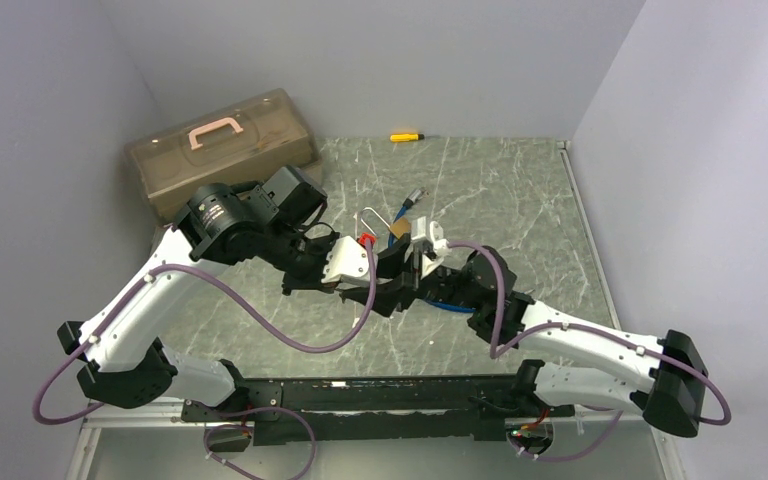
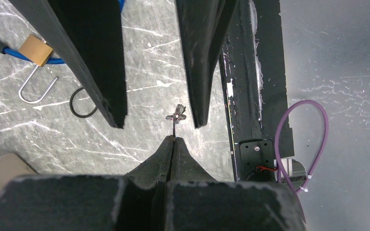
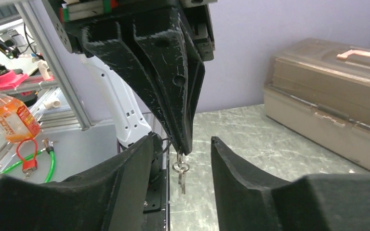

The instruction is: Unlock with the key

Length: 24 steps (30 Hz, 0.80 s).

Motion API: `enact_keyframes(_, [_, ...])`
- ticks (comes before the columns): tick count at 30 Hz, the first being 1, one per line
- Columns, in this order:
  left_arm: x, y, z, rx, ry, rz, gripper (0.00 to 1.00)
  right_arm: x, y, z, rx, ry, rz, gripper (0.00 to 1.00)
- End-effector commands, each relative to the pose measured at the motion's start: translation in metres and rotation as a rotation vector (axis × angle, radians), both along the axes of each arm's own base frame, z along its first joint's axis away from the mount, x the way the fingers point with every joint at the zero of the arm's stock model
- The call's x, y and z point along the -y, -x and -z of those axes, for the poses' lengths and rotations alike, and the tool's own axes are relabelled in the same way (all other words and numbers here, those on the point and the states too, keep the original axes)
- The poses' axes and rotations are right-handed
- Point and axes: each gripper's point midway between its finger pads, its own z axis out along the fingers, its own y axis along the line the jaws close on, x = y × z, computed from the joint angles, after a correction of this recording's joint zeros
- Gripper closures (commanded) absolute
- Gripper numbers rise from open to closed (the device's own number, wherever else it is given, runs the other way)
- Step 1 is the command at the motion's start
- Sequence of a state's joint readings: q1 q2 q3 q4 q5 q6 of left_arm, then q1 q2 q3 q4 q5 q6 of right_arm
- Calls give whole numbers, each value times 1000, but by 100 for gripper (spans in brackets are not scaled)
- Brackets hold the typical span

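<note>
My left gripper [image 2: 174, 138] is shut on the key [image 2: 175, 126], pinching it edge-on. A small ring with a second key [image 3: 180, 177] dangles below the left gripper's tips [image 3: 185, 144]. My right gripper [image 3: 182, 140] is open, its two black fingers [image 2: 101, 62] standing on either side of the dangling keys without touching them. In the top view both grippers [image 1: 408, 272] meet above the middle of the table. The brass padlock [image 2: 36, 49] lies on the table beyond them, its silver shackle [image 2: 34, 91] pointing to the left; it also shows in the top view as a padlock [image 1: 398, 230].
A blue cable [image 2: 53, 60] runs by the padlock and a black rubber ring [image 2: 82, 103] lies beside the shackle. A brown toolbox [image 1: 222, 150] stands at the back left, a yellow screwdriver [image 1: 407, 136] at the back wall. The black base rail [image 2: 250, 72] runs along the near edge.
</note>
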State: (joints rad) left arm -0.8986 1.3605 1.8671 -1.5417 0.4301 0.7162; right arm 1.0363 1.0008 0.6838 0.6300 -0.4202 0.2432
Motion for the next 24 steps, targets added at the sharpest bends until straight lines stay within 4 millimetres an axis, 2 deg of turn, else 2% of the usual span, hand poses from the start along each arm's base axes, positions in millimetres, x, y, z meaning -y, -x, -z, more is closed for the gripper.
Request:
enact_keyframes(1, [2, 6, -13, 4, 54, 6, 100, -10, 4, -5, 15, 12, -57, 54])
enact_keyframes(10, [3, 7, -13, 0, 52, 7, 100, -12, 4, 4, 40, 46, -61, 73])
enact_keyframes(18, [5, 8, -14, -14, 55, 14, 100, -8, 4, 4, 61, 36, -47, 100])
enact_keyframes(22, [5, 8, -14, -17, 55, 16, 100, -6, 3, 0, 69, 16, -33, 100])
enact_keyframes(24, [5, 8, -14, -17, 55, 16, 100, -8, 1, 0, 66, 26, -32, 78])
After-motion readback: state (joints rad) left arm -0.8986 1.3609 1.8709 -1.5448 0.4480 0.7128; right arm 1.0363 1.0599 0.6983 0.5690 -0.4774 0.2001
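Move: The keys hang from the shut left fingers, with the ring about 3 cm below that hand and 1 cm to its right. From the open right hand they are about 2 cm to the left and 4 cm lower, neither ahead nor back. Far below on the table, roughly 34 cm down, the black cable lock lies some 17 cm ahead of the right hand and 1 cm to its right, and the brass padlock 24 cm ahead and 8 cm to its right. Downward and slightly to its left, the right hand sinks some 3.5 cm to the hanging keys, its fingertips tipping down a few degrees. The fingers close around the ring and key heads from about half open and pinch them at the tips, and the hand then eases back up about half a centimetre. The left hand stays still and keeps its grip on the key. ##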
